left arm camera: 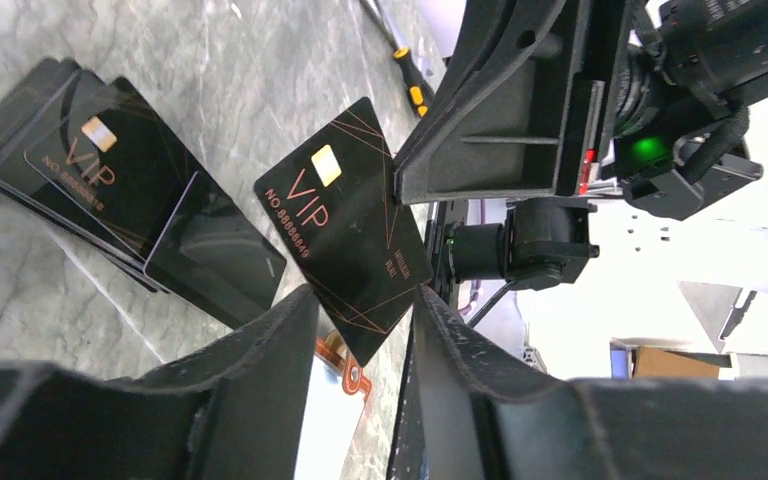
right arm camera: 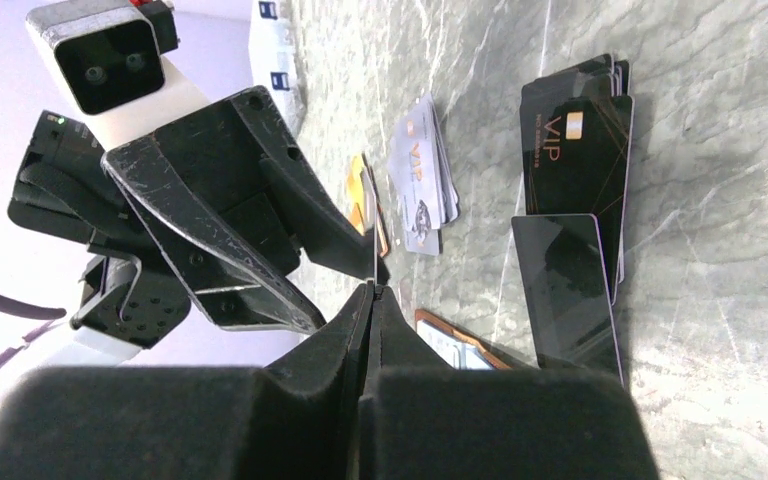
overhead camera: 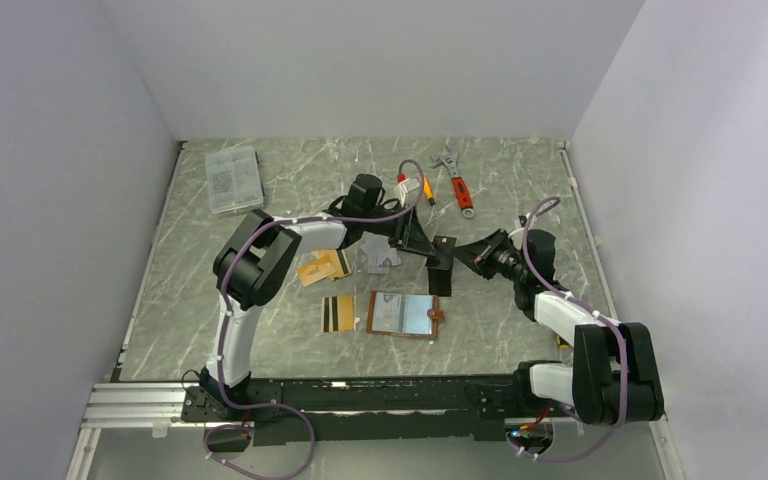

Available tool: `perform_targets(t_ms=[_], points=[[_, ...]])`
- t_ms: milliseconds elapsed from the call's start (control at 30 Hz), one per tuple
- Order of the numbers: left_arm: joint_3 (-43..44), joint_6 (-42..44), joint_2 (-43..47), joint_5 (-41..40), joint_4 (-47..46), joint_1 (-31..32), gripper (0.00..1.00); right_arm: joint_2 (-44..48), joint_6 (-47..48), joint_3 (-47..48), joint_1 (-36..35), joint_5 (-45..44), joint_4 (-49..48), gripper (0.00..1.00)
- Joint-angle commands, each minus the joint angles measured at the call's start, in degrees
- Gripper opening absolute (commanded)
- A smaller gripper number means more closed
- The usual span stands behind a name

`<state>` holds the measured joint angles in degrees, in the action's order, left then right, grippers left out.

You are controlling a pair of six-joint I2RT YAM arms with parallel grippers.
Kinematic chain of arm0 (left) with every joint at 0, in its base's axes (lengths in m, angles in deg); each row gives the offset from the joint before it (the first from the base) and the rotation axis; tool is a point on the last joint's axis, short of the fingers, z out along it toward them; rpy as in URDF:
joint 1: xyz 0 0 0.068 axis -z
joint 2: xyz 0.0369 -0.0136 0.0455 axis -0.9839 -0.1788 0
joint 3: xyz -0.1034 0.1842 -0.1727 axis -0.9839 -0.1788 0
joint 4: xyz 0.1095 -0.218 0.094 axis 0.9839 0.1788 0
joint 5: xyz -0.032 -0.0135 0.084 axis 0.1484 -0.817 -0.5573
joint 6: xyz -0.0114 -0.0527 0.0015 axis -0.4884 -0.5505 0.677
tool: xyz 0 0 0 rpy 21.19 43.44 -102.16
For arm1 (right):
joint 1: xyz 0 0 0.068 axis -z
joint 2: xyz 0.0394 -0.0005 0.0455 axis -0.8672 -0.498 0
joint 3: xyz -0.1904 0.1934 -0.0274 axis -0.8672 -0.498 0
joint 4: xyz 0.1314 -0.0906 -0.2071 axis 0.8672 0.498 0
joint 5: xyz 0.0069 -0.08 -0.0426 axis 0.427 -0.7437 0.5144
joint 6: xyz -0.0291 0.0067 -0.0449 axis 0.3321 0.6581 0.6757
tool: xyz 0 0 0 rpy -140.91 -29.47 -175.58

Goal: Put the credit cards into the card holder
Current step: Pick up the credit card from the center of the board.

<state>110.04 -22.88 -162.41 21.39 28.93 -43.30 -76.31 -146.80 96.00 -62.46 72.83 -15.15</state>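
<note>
A black VIP credit card (left arm camera: 350, 225) hangs in the air above the table. My right gripper (right arm camera: 370, 290) is shut on it, and the card shows edge-on (right arm camera: 372, 230) in that wrist view. My left gripper (left arm camera: 360, 295) faces it with its jaws apart on either side of the card's lower corner. More black cards (left arm camera: 90, 170) lie stacked on the table, next to silver-grey ones (overhead camera: 380, 258), orange-gold ones (overhead camera: 322, 267) and a gold card with black stripes (overhead camera: 337, 312). The tan card holder (overhead camera: 405, 315) lies open below both grippers.
A clear plastic parts box (overhead camera: 233, 178) stands at the back left. A red-handled wrench (overhead camera: 457, 185) and a small screwdriver (overhead camera: 422, 188) lie at the back centre. White walls close in the marble table (overhead camera: 260, 340) on three sides.
</note>
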Motion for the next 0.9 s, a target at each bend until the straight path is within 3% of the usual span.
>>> perform_targets(t_ms=[0,233,400,533,633,767,867], points=[[0.30,-6.55,-0.28,4.68,-10.82,0.06,0.41,-0.69,-0.08,-0.23,-0.54,0.61,-3.66,0.00],[-0.50,-7.99,0.41,5.95,-13.24,-0.28,0.23,-1.15,-1.01,-0.67,-0.88,3.04,-7.92,0.00],[-0.97,-8.84,1.39,6.39,-13.93,-0.37,0.18,-1.76,-4.24,-2.40,-0.87,6.65,-15.83,0.10],[-1.20,-8.84,2.17,6.58,-13.82,-0.37,0.06,-2.96,-8.23,-3.68,-0.92,9.73,-24.01,0.17],[-2.10,-8.74,2.96,6.51,-13.81,-0.71,0.02,-3.97,-9.79,-4.04,-0.90,11.23,-27.70,0.30],[-3.78,-8.84,4.93,6.72,-14.42,-1.21,0.00,-2.54,-6.82,-3.63,-0.81,10.98,-23.62,0.41],[-4.57,-9.75,6.54,7.23,-15.38,-1.39,0.00,-1.17,-4.32,-2.71,-0.87,10.37,-19.93,0.43]])
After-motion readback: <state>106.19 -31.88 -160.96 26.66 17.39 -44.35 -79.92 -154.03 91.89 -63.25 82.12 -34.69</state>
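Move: The black credit card, still held in the right fingers, has a corner between the left hand's parted fingertips. Its middle lies about 2 cm ahead, 2 cm right and 1 cm below that hand; from the right hand it is roughly 3 cm left, 1 cm ahead and 1 cm lower. On the board, some 10 cm below the left hand, the black card pile is about 2 cm right, the grey cards 11 cm left and 1 cm ahead, and the card holder 6 cm left and 13 cm back. Upward, about 2.5 cm, the left hand eases while its half-open fingers shut and pinch the black card beside the right fingertips, drawing back slightly at the last. The right hand stays put with its grip at first, then opens to nearly half, letting go, and shifts about 4 cm up, left and a little back, its wrist turning some 15 degrees. ##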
